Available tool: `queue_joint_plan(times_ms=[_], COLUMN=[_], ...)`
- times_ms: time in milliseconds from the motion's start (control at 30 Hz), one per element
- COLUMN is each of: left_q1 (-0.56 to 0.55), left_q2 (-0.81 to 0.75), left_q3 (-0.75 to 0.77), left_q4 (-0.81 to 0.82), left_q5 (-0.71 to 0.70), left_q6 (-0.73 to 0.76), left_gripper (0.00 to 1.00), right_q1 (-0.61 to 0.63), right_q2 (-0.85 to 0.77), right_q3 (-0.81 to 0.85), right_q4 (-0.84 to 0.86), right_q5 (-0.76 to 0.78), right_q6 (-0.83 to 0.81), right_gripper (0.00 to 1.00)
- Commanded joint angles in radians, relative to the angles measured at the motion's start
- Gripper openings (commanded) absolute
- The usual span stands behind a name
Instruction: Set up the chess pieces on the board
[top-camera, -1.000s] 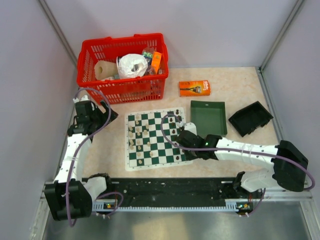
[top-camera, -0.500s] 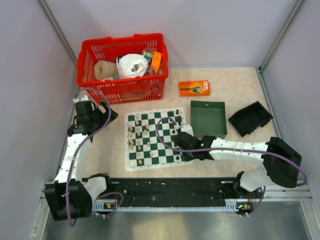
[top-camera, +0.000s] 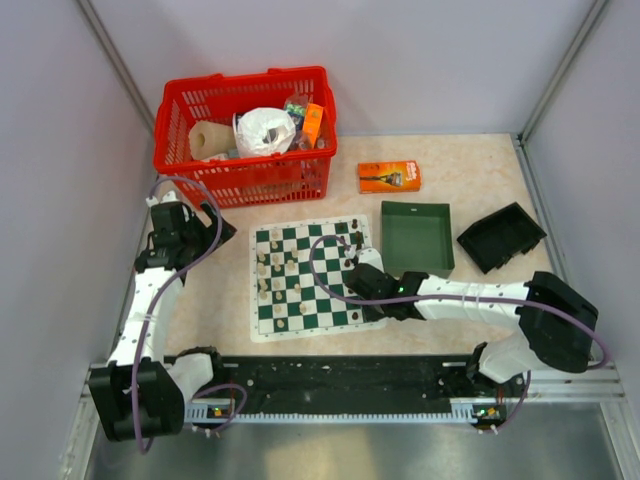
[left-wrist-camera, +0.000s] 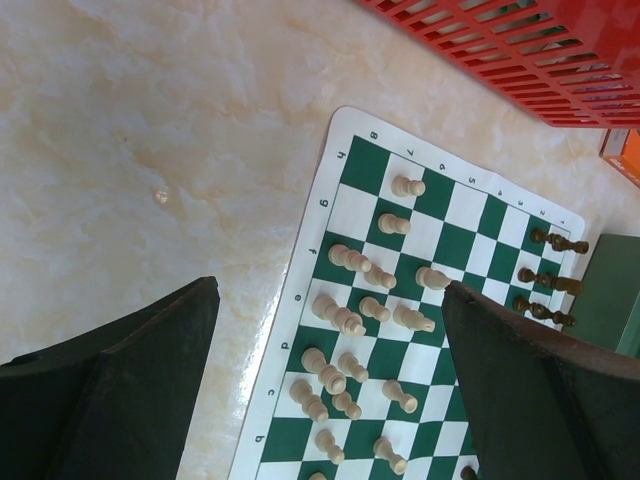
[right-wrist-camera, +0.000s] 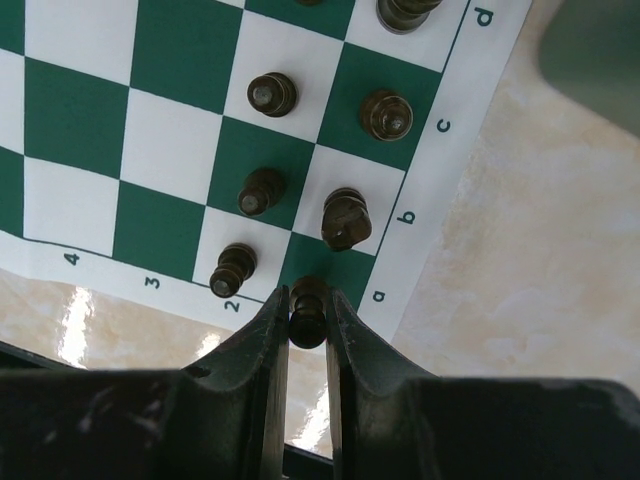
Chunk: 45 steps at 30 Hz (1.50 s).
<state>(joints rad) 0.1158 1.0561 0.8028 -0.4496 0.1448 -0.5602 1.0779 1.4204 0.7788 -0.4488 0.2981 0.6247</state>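
Note:
The green and white board (top-camera: 258, 330) lies in the middle of the table. Cream chess pieces (left-wrist-camera: 345, 258) crowd its left side, all standing upright. Dark chess pieces (right-wrist-camera: 272, 94) stand on its right side. My right gripper (right-wrist-camera: 307, 305) is shut on a dark chess piece (right-wrist-camera: 307, 318) over the corner square by the letter a, at the board's (right-wrist-camera: 425, 190) near right corner. From above, the right gripper (top-camera: 368, 300) hangs over that corner. My left gripper (left-wrist-camera: 330, 288) is wide open, high above the table and the board's (left-wrist-camera: 300, 300) left edge, holding nothing.
A red basket (top-camera: 240, 80) with assorted items stands at the back left. An orange box (top-camera: 389, 177) lies behind the board. A dark green tray (top-camera: 417, 238) sits right of the board, and a black tray (top-camera: 500, 237) beyond it.
The right arm has lowered slightly, bringing the held dark piece down onto the board's near right corner. The left arm has not moved.

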Motion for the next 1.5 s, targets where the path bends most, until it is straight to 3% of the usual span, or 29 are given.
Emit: queue_joint_plan(times_ms=[0, 367, 800, 1133, 1467], left_q1=[0.001, 0.001, 0.001, 0.001, -0.016], left_q2=[-0.019, -0.021, -0.016, -0.011, 0.016], left_q3=[-0.001, -0.010, -0.011, -0.011, -0.004], left_q4=[0.011, 0.012, 0.017, 0.017, 0.023], left_q5=[-0.004, -0.007, -0.004, -0.013, 0.032], left_q6=[-0.007, -0.009, -0.010, 0.000, 0.040], left_gripper=[0.99, 0.99, 0.99, 0.99, 0.99], right_q1=[0.014, 0.014, 0.014, 0.011, -0.166], right_q2=[0.026, 0.032, 0.020, -0.139, -0.078], right_q3=[0.008, 0.004, 0.008, 0.120, 0.270], right_q4=[0.018, 0.013, 0.004, -0.094, -0.039], right_q5=[0.032, 0.038, 0.027, 0.099, 0.046], right_q6=[-0.002, 0.004, 0.001, -0.057, -0.170], right_gripper=[0.16, 0.16, 0.33, 0.42, 0.44])
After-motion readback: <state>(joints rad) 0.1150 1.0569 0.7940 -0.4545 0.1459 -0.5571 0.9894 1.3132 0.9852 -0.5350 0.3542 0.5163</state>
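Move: The right fingers already hold the dark rook close over the near right corner square, whose surface is about 4 cm straight below. The dark knight stands some 3 cm ahead of the hand, a dark pawn about 3 cm to its left, level with it, and a second pawn 3 cm ahead and 3 cm left, all roughly 2 cm below. From the left hand that square lies about 31 cm right, 16 cm back and 16 cm below. The right hand settles 1 cm, opens partway to release the rook, then lifts about 10 cm and swings forward. ##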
